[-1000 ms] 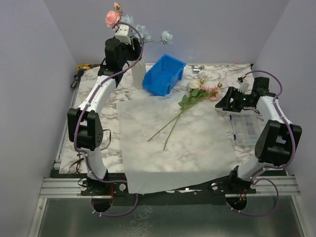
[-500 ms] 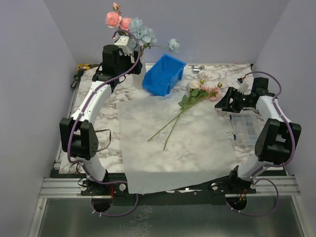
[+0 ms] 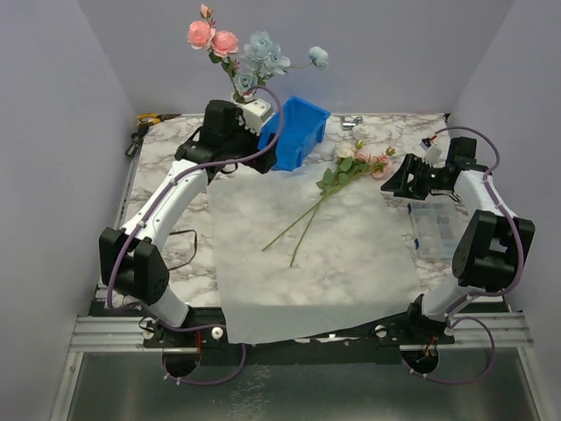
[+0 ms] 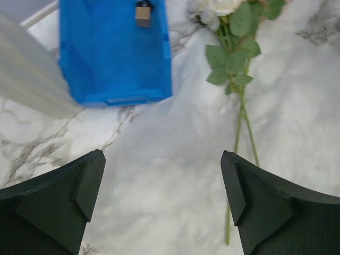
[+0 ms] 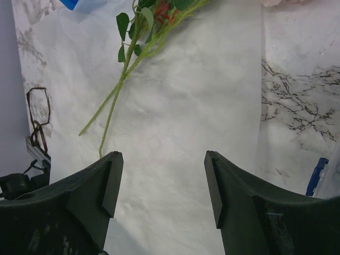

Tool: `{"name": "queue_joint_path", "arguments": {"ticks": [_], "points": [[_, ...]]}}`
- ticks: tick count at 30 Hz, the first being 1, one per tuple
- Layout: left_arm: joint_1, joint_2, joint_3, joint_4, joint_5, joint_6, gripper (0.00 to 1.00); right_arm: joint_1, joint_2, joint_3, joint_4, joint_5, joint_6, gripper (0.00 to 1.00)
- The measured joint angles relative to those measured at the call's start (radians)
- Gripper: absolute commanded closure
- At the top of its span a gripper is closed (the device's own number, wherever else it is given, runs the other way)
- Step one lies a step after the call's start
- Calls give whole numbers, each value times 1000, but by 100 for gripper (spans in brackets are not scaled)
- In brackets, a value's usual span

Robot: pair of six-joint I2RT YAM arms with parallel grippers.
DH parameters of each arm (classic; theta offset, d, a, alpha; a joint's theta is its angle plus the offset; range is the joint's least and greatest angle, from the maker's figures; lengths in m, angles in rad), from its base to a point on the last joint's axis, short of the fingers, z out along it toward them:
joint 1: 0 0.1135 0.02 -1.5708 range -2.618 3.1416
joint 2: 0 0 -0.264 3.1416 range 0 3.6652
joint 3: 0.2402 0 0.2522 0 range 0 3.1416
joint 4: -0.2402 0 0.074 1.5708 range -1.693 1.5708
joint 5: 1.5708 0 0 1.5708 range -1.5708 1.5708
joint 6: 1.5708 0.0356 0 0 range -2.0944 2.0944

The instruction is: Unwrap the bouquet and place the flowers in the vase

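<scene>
Pink and pale blue flowers (image 3: 230,48) stand upright in the vase (image 4: 29,74), an off-white ribbed wall at the left of the left wrist view. In the top view my left arm hides most of it. My left gripper (image 3: 259,139) (image 4: 163,178) is open and empty, just right of the vase, over the bin's near edge. The bouquet is unrolled. Its white wrapping paper (image 3: 307,263) lies flat, and cream and pink flowers (image 3: 351,167) (image 4: 236,53) (image 5: 141,32) lie on it with stems pointing near-left. My right gripper (image 3: 396,186) (image 5: 162,178) hangs open and empty right of the blooms.
A blue plastic bin (image 3: 296,132) (image 4: 114,53) with a small brown object (image 4: 142,13) inside sits beside the vase. Hand tools (image 3: 147,119) lie at the back left corner. A clear plastic box (image 3: 438,230) lies under the right arm. Walls enclose the table.
My left gripper opened, letting go of the pink and blue flowers, which now stand in the vase. It then dropped and swung right toward the bin. The right arm stayed still.
</scene>
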Motion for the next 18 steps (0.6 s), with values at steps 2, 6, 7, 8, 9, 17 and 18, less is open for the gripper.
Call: {"name": "queue_joint_path", "arguments": {"ticks": [2,6,7,8,9,17,18], "points": [[-57,35,66,-67,0,35,1,0,0,0,3,-2,3,28],[-190,157,229,-177,-10,68,6,0,0,0,6,-4,9,28],[-209,180,257,-193,-13,68,10,0,0,-1,7,-5,9,28],[-240,226,299,-220,-17,61,16,0,0,-1,7,-5,10,28],[-260,264,339,-238,-19,53,20,0,0,-2,7,-6,9,28],[-324,632,723,-372,-21,-98,45,0,0,-13,9,-9,6,28],[-324,671,764,-379,-22,-115,46,0,0,-17,10,-9,6,28]]}}
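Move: The left hand, empty and wide open, is heading for the remaining flowers' stems, just under their leaves: about 19 cm to its right, 4 cm farther out and some 24 cm below. The white rose of that bunch is some 27 cm right and 16 cm ahead; the blue bin about 20 cm ahead, 10 cm right; the filled vase about 19 cm ahead and 6 cm left. From the right hand, those stems lie some 18 cm left, 7 cm ahead and 12 cm below. Touching nothing, the left hand swings about 19 cm to the right, away from the filled vase and towards the stems of the flowers still on the wrapping paper. It bows back some 3 cm and comes forward again, sinking about 8 cm, mostly in the later half, while the wrist tips farther down and turns somewhat clockwise, and the fingers narrow from wide open to a bit over half. ##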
